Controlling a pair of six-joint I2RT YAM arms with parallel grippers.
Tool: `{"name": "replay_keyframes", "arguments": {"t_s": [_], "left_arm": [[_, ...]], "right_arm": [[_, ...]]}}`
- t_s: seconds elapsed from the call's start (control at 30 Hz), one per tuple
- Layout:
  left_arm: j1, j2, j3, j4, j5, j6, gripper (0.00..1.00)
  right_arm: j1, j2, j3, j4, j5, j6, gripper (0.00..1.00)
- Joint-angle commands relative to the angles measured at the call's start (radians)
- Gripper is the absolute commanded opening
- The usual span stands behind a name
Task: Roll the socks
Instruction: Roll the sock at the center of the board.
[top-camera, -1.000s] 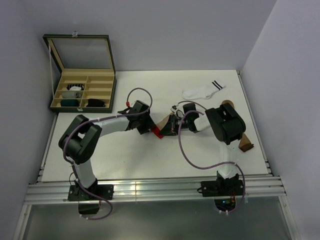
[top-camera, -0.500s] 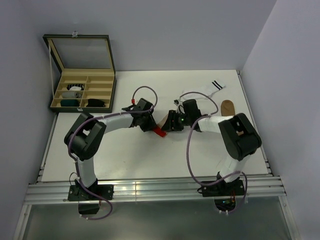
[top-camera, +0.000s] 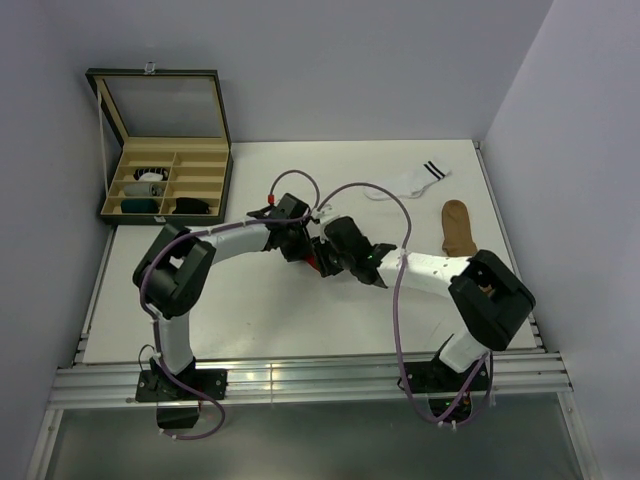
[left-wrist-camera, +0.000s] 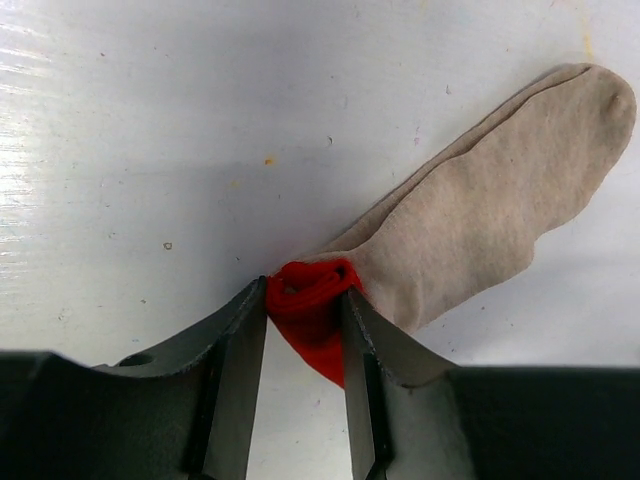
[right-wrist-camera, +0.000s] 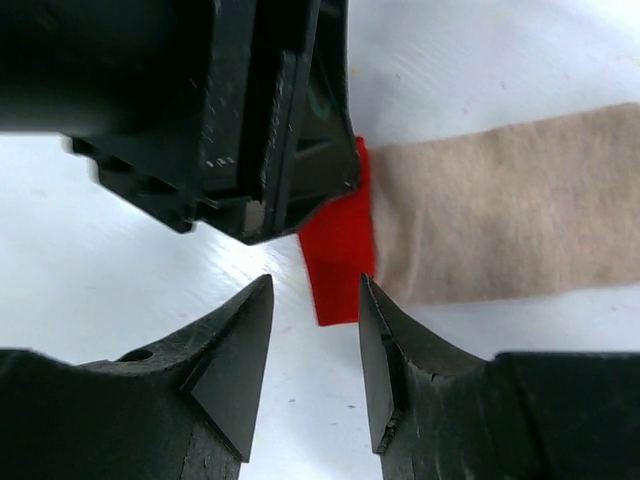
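A beige sock (left-wrist-camera: 480, 210) with a red cuff (left-wrist-camera: 305, 292) lies on the white table. My left gripper (left-wrist-camera: 305, 300) is shut on the bunched red cuff, and the beige foot stretches away up and to the right. In the right wrist view my right gripper (right-wrist-camera: 316, 285) stands open just short of the flat red cuff (right-wrist-camera: 338, 250), with the beige sock (right-wrist-camera: 500, 215) to its right and the left gripper's black body (right-wrist-camera: 200, 100) close above. From above, both grippers (top-camera: 303, 243) (top-camera: 330, 248) meet at mid-table and hide most of the sock; only a red tip (top-camera: 318, 263) shows.
A white sock with black stripes (top-camera: 410, 182) lies at the back right and a brown sock (top-camera: 458, 227) lies to the right. An open compartment box (top-camera: 165, 150) with rolled socks stands at the back left. Purple cables loop over both arms.
My left gripper has closed onto the red cuff. My right gripper has opened and risen slightly, and its arm has swung aside, uncovering the brown sock.
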Motion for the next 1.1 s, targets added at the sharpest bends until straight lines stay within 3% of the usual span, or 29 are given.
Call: {"name": "replay_keyframes", "arguments": {"t_s": [0.0, 0.3, 0.47, 0.57, 0.67, 0.8, 0.9, 0.93, 1.07], "left_arm": [[-0.011, 0.043, 0.015, -0.092, -0.029, 0.049, 0.40], [-0.011, 0.063, 0.041, -0.098, -0.014, 0.059, 0.40], [-0.011, 0.067, 0.051, -0.095, -0.005, 0.057, 0.41], [-0.011, 0.055, 0.055, -0.095, -0.014, 0.051, 0.45], [-0.009, 0.026, 0.045, -0.092, -0.034, 0.034, 0.52], [0.001, -0.029, 0.009, -0.073, -0.068, -0.003, 0.63], [0.015, -0.084, -0.031, -0.050, -0.081, -0.042, 0.69], [0.023, -0.100, -0.053, -0.044, -0.092, -0.053, 0.71], [0.029, -0.185, -0.099, -0.012, -0.120, -0.107, 0.77]], "right_arm": [[0.043, 0.044, 0.036, -0.004, 0.176, -0.084, 0.46], [0.120, 0.154, 0.053, 0.016, 0.234, -0.122, 0.44], [0.150, 0.205, 0.061, 0.007, 0.295, -0.130, 0.38], [0.158, 0.222, 0.056, 0.011, 0.282, -0.115, 0.24], [0.146, 0.211, 0.042, 0.016, 0.225, -0.087, 0.03], [0.063, 0.165, 0.005, 0.054, 0.023, -0.023, 0.00], [-0.043, 0.147, -0.022, 0.092, -0.202, 0.016, 0.00], [-0.069, 0.150, -0.022, 0.099, -0.343, 0.039, 0.00], [-0.199, 0.254, 0.001, 0.143, -0.631, 0.102, 0.00]]}}
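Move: The red end of the sock lies almost straight under the open right gripper, about 5 cm down and 1 cm to its left. From there the beige body runs outward, its middle some 5 cm ahead and 4 cm to the right of the right hand. The left gripper already pinches the far corner of the red fold, roughly 3 cm ahead and 3 cm to the left of the right hand; from the left hand the red end's middle lies about 1 cm back and 2 cm right, 1 cm lower. Lower the right gripper about 5 cm onto the red end while the left keeps its pinch, and close the right fingers on the near part of the red fold. Then open the left fingers and draw them off some 3 cm to the left and slightly up, while the right hand keeps its grip and turns about 30 degrees, its left side rising and fingertips tipping down. ##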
